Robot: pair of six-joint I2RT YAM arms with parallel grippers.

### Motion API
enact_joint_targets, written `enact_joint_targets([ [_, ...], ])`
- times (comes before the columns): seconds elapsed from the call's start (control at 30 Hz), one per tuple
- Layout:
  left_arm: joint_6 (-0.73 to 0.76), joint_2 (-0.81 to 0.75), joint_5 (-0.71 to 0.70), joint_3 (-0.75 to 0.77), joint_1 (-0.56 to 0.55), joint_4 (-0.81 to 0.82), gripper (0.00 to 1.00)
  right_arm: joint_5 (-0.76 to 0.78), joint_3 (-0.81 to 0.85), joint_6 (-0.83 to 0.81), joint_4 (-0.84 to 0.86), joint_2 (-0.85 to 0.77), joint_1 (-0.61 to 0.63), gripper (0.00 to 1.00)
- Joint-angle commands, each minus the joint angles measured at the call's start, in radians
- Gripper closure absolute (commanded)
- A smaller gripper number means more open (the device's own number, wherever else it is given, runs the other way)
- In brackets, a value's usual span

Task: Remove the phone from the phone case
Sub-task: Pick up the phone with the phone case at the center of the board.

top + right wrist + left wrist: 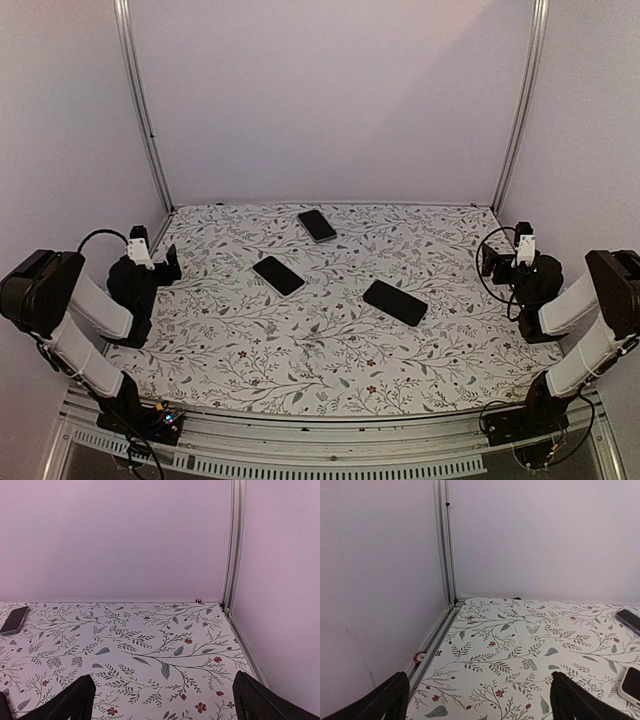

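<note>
Three dark phones lie flat on the floral table. One lies at the back (pixel 317 225), one in the middle (pixel 278 275), one right of centre (pixel 394 302). In the left wrist view the middle phone (pixel 632 685) shows a pale rim, like a case, and the back phone (pixel 628 620) lies beyond it. The back phone also shows in the right wrist view (pixel 14 620). My left gripper (pixel 165 262) is open and empty at the table's left edge, fingers (pixel 380 702) wide apart. My right gripper (pixel 490 262) is open and empty at the right edge, fingers (pixel 260 700) wide apart.
Pale walls enclose the table on three sides, with aluminium posts in the back corners (pixel 140 100) (pixel 520 100). A metal rail (pixel 432 640) runs along the left edge with a small red object (pixel 420 657) beside it.
</note>
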Motion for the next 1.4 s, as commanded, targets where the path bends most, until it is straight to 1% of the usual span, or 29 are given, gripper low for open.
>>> enact_joint_targets([
  [0.0, 0.006, 0.006, 0.007, 0.01, 0.009, 0.015, 0.01, -0.015, 0.005, -0.009, 0.023, 0.007, -0.004, 0.01],
  [1.0, 0.006, 0.004, 0.006, 0.01, 0.009, 0.015, 0.01, -0.011, 0.002, -0.01, 0.023, 0.007, -0.003, 0.01],
  [1.07, 0.006, -0.004, -0.038, 0.009, -0.002, 0.025, 0.01, 0.029, 0.002, -0.002, 0.018, 0.001, -0.003, 0.01],
  [1.1, 0.01, -0.028, -0.067, 0.02, -0.017, -0.007, 0.01, 0.035, 0.003, 0.007, -0.001, -0.013, -0.001, 0.01],
  [1.13, 0.025, -0.067, -0.077, 0.05, -0.034, -0.084, 0.01, 0.055, 0.009, 0.005, -0.032, -0.03, 0.009, 0.01],
  [1.2, 0.069, -0.142, -0.094, 0.124, -0.078, -0.268, 0.01, 0.129, 0.028, -0.028, -0.09, -0.077, 0.074, 0.01],
  [1.23, 0.066, -0.176, -0.119, 0.162, -0.1, -0.388, 0.01, 0.159, 0.037, -0.056, -0.111, -0.093, 0.106, 0.01],
  [1.27, -0.004, -0.212, -0.122, 0.193, -0.111, -0.478, 0.01, 0.195, 0.053, -0.093, -0.141, -0.109, 0.138, 0.01],
  [1.3, -0.077, -0.253, -0.082, 0.219, -0.114, -0.559, 0.01, 0.233, 0.071, -0.115, -0.177, -0.121, 0.172, 0.01],
  [1.37, -0.176, -0.315, -0.039, 0.249, -0.134, -0.665, 0.01, 0.318, 0.118, -0.158, -0.256, -0.16, 0.234, 0.01],
])
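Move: The thing aimed at appears to be the black phone near the middle of the board, about 28 cm to the right hand's left, 11 cm ahead and 15 cm below; from the left hand it is some 58 cm right and 11 cm ahead. A pale-rimmed phone lies roughly 28 cm right and 24 cm ahead of the left hand, and a silver-rimmed phone about 38 cm right and 46 cm ahead, both on the table too. Upward first and foremost goes the left hand, about 5 cm, easing right and a little forward over the board, after both arms have stood still for most of the time. The right hand sets off at the same moment, some 3 cm to its left, towards the black phone, and rises slightly. Both grippers stay wide open, pointing forward, and touch nothing. ##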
